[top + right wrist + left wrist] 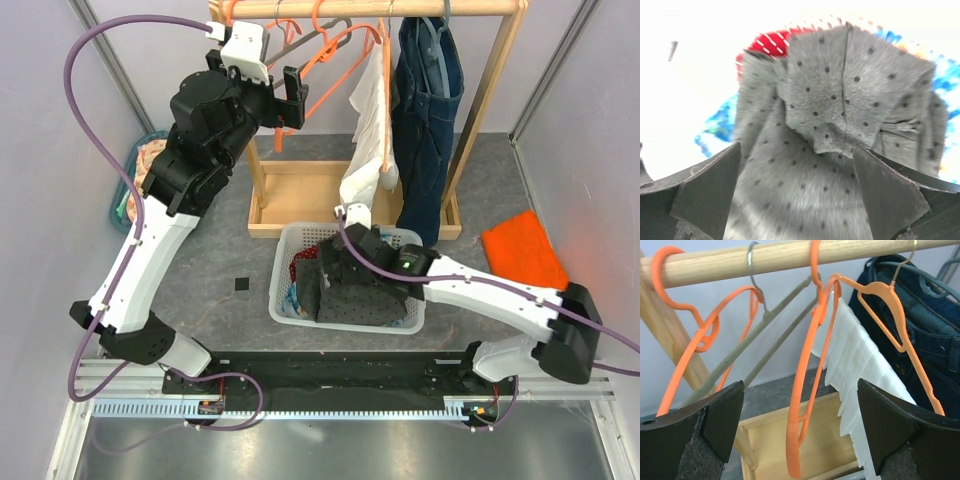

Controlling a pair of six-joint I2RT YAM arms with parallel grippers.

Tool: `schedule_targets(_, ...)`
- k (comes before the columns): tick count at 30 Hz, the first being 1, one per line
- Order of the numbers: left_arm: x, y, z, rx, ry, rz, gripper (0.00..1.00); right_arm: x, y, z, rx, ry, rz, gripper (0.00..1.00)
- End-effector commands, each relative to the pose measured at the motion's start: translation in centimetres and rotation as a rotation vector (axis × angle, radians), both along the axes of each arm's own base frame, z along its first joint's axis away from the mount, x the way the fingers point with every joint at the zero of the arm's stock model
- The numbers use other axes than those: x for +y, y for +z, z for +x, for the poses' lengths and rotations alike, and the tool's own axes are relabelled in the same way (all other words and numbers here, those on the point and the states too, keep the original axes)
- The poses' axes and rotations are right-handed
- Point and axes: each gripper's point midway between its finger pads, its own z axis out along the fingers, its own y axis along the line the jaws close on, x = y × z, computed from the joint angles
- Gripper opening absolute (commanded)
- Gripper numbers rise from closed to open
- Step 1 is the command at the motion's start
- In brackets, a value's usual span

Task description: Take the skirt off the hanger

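Observation:
The grey dotted skirt (355, 290) lies crumpled in the white basket (283, 270) at the table's middle. It fills the right wrist view, skirt (840, 100). My right gripper (330, 272) hovers just above it, open (797, 195), nothing between its fingers. An empty orange hanger (330, 70) hangs on the wooden rail (370, 8). My left gripper (287, 92) is raised beside that hanger. In the left wrist view it stands open (800, 435), with the orange hanger (805, 390) dangling between the fingers and touching neither.
A white pleated garment (370, 130) and blue jeans (428, 100) hang on the rail's right half. Other empty hangers, orange and grey, hang at its left (740, 350). An orange cloth (522, 250) lies at the right, and a teal basket (140, 170) stands at the left.

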Motion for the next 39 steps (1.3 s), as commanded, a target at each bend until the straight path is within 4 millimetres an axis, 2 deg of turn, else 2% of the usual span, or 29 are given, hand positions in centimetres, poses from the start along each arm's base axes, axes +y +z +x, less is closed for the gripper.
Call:
schedule_targets(1,-1.9,3.1,-1.6,-0.072,-0.122,-0.044,0.99,-0.6,6.8,-0.6,-0.069,0.041,0.088,0.98)
schedule_targets(2,-2.9,2.8,-1.3,-0.051,-0.150,-0.071,1.00,-0.4,7.9,-0.6,-0.082,0.051,0.111,0.97)
schedule_targets(4,-4.1,4.0,-1.4,-0.070,-0.211,-0.102,1.00,-0.4,9.3,-0.9,-0.094,0.064,0.139,0.95)
schedule_targets(5,-5.1,3.6,-0.8,-0.055,-0.231,-0.114,1.00,-0.6,9.5,-1.1,-0.097,0.069,0.138,0.94)
schedule_targets(7,-6.3,5.4,-0.8,-0.104,-0.286,-0.146,1.00,-0.6,9.8,-1.9,-0.099,0.102,0.170,0.92)
schedule_targets(8,-6.7,5.8,-0.7,-0.110,-0.296,-0.169,1.00,-0.2,10.4,-2.0,-0.116,0.114,0.204,0.92)
schedule_targets(9,-7.7,5.4,0.4,-0.111,-0.308,-0.175,1.00,-0.1,10.4,-2.3,-0.119,0.126,0.219,0.91)
schedule_targets(10,-7.9,6.2,0.4,-0.131,-0.314,-0.190,1.00,-0.2,10.4,-3.0,-0.124,0.146,0.239,0.90)
schedule_targets(12,-9.3,5.1,2.0,-0.110,-0.324,-0.200,1.00,0.2,11.4,-3.3,-0.158,0.158,0.291,0.89)
schedule_targets(15,-11.2,4.8,2.3,-0.115,-0.397,-0.209,1.00,0.2,13.0,-4.3,-0.217,0.179,0.375,0.86)
schedule_targets(16,-11.9,4.2,3.1,-0.114,-0.407,-0.213,1.00,-0.3,13.5,-4.8,-0.240,0.182,0.404,0.84)
schedule_targets(18,-12.5,3.6,4.0,-0.100,-0.427,-0.231,1.00,-0.1,15.1,-5.5,-0.282,0.201,0.478,0.80)
schedule_targets(19,-12.9,2.7,4.9,-0.084,-0.429,-0.235,1.00,-0.6,15.5,-6.0,-0.299,0.208,0.503,0.79)
schedule_targets(21,-12.8,2.7,6.2,-0.091,-0.420,-0.259,1.00,-0.9,16.3,-6.4,-0.317,0.214,0.536,0.77)
schedule_targets(22,-13.1,1.7,7.3,-0.081,-0.409,-0.251,1.00,-1.3,16.6,-6.6,-0.324,0.215,0.549,0.76)
schedule_targets(24,-12.8,2.3,8.2,-0.121,-0.379,-0.243,1.00,-1.5,17.0,-6.8,-0.329,0.218,0.564,0.76)
schedule_targets(25,-13.2,1.3,9.4,-0.125,-0.361,-0.214,1.00,-1.6,17.2,-6.9,-0.330,0.220,0.571,0.75)
schedule_targets(30,-10.4,0.5,12.8,-0.157,-0.129,-0.187,0.97,-2.5,19.0,-7.2,-0.354,0.214,0.617,0.75)
schedule_targets(35,-6.8,0.9,13.9,-0.193,0.066,-0.160,0.97,-3.7,20.2,-6.9,-0.386,0.190,0.585,0.75)
schedule_targets(39,-5.4,1.8,13.7,-0.233,0.135,-0.143,0.97,-4.2,21.1,-6.9,-0.401,0.184,0.589,0.75)
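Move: The left hand, wide open, has the neck of the white garment's orange hanger about 14 cm ahead and 20 cm to its right, roughly level. The empty orange hanger's hook is 13 cm ahead and 6 cm right; the jeans hang 15 cm ahead, 29 cm right and some 12 cm lower. From the open right hand, the white garment is about 18 cm ahead, 7 cm right and 25 cm above; the spotted grey garment lies about 5 cm below, 2 cm back and 3 cm right. The open left hand swings about 14 cm to the right, rising a little at first, around the near end of the empty orange hanger, then reaches some 14 cm forward and dips under the rail between that hanger and the white garment's, its wrist turning about 20 degrees clockwise and back as it sweeps some 4 cm left again at the end. The empty right hand meanwhile leaves the basket, climbing about 18 cm and drawing back 7 cm while its left side rolls up some 30 degrees and its fingers close partway on nothing. ##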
